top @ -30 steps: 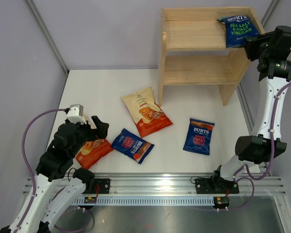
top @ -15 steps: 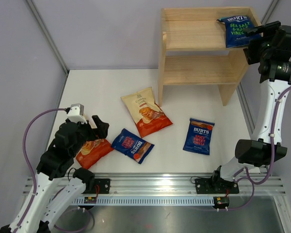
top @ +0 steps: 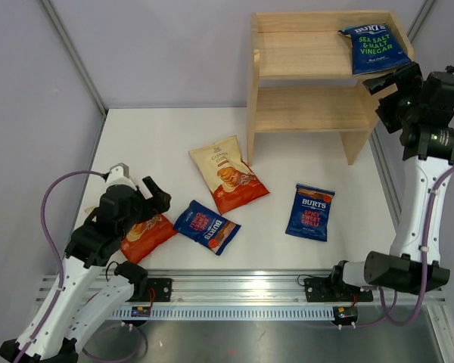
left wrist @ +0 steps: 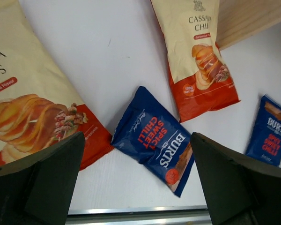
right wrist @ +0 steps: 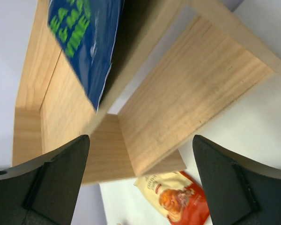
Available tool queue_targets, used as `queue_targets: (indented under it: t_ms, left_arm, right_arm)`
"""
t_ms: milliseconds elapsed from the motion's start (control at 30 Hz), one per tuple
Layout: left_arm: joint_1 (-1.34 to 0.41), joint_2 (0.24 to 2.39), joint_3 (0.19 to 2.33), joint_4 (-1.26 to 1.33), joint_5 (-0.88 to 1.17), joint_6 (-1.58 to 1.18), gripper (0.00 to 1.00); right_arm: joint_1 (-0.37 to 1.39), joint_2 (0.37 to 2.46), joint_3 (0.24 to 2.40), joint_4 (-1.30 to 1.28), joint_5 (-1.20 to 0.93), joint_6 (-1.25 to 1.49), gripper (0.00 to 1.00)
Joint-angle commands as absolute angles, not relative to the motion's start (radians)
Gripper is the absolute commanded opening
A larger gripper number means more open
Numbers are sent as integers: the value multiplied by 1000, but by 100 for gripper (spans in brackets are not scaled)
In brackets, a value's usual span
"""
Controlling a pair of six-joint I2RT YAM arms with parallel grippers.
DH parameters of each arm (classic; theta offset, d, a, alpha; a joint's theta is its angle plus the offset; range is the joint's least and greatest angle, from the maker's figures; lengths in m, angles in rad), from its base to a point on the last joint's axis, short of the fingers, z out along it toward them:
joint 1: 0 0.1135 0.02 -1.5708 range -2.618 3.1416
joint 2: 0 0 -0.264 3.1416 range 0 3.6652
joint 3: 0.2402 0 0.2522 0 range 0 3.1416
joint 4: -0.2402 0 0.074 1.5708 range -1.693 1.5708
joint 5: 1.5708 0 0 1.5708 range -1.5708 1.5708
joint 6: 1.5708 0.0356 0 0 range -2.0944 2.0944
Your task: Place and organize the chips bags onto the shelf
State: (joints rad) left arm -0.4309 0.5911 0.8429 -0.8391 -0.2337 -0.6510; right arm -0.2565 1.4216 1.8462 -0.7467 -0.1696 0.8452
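Note:
The wooden shelf [top: 310, 76] stands at the back right. One blue Burts bag [top: 374, 48] lies on its top tier at the right end, and it also shows in the right wrist view [right wrist: 84, 42]. My right gripper [top: 386, 83] is open and empty, just right of the shelf below that bag. On the table lie a cream bag [top: 228, 175], a blue bag [top: 206, 226], another blue bag [top: 310, 212] and a second cream bag [top: 145, 233]. My left gripper [top: 155, 198] is open and empty above that second cream bag [left wrist: 23, 108], left of the blue bag [left wrist: 157, 138].
The lower tier of the shelf [right wrist: 192, 93] holds nothing I can see. A metal rail [top: 242, 291] runs along the near table edge. Grey walls close the left and back sides.
My right gripper has drawn back from the top tier and dropped lower beside the shelf, leaving the blue bag lying there. The left arm has shifted slightly.

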Motion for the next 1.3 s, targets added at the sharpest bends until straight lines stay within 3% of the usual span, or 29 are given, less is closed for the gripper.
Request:
queue_targets:
  t_ms: [0,133,300,767,933,1200,1267]
  left_arm:
    - [-430,595,763,-813,-242,-813,99]
    - [-430,633,658,-760,-186,-935,99]
    - [-436,675,568,-690,-138,-999,99]
    - [-511,554,342,-563,-146,-1241,99]
    - [-541,666,278,-414,-123,-1290,99]
    - [-666,813,239,-285,-221,-1440,98]
    - [-695,856,245,-276,-254,-1466,94]
  right_arm:
    - [-261,1241,1720,-680,-258,684,100]
    - [-261,1070,1399,-516,-331,723,100]
    - [-259,911,1166,-407,-414,730,100]
    - [-258,833,885,-157,-751,998,99]
    - [-247,821,737,-42,-775,1063,100]
    - [-232,798,673,-12,-779,1089,100]
    - [-232,784,672,20,-781,1094,100]
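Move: The left hand, open and empty, has the middle Burts Spicy Chilli bag some 12 cm to its right, about level fore and aft and 20 cm below. The near cassava bag lies about 12 cm to that hand's left and 1 cm ahead, the far one roughly 16 cm ahead and 19 cm right. From the right hand that chilli bag is about 20 cm back, 48 cm left and 41 cm down; the shelved Sea Salt bag is 10 cm ahead, 2 cm left and slightly higher. Down to the middle Spicy Chilli bag goes the open left hand, sinking about 17 cm as its fingers tip steeper and its left side rolls down, then sliding 8 cm right low over the bag's left part; contact can't be made out. The open right hand backs off the shelf about 10 cm, then sinks some 16 cm while working left towards the same bag, swinging about 30 degrees counter-clockwise. ##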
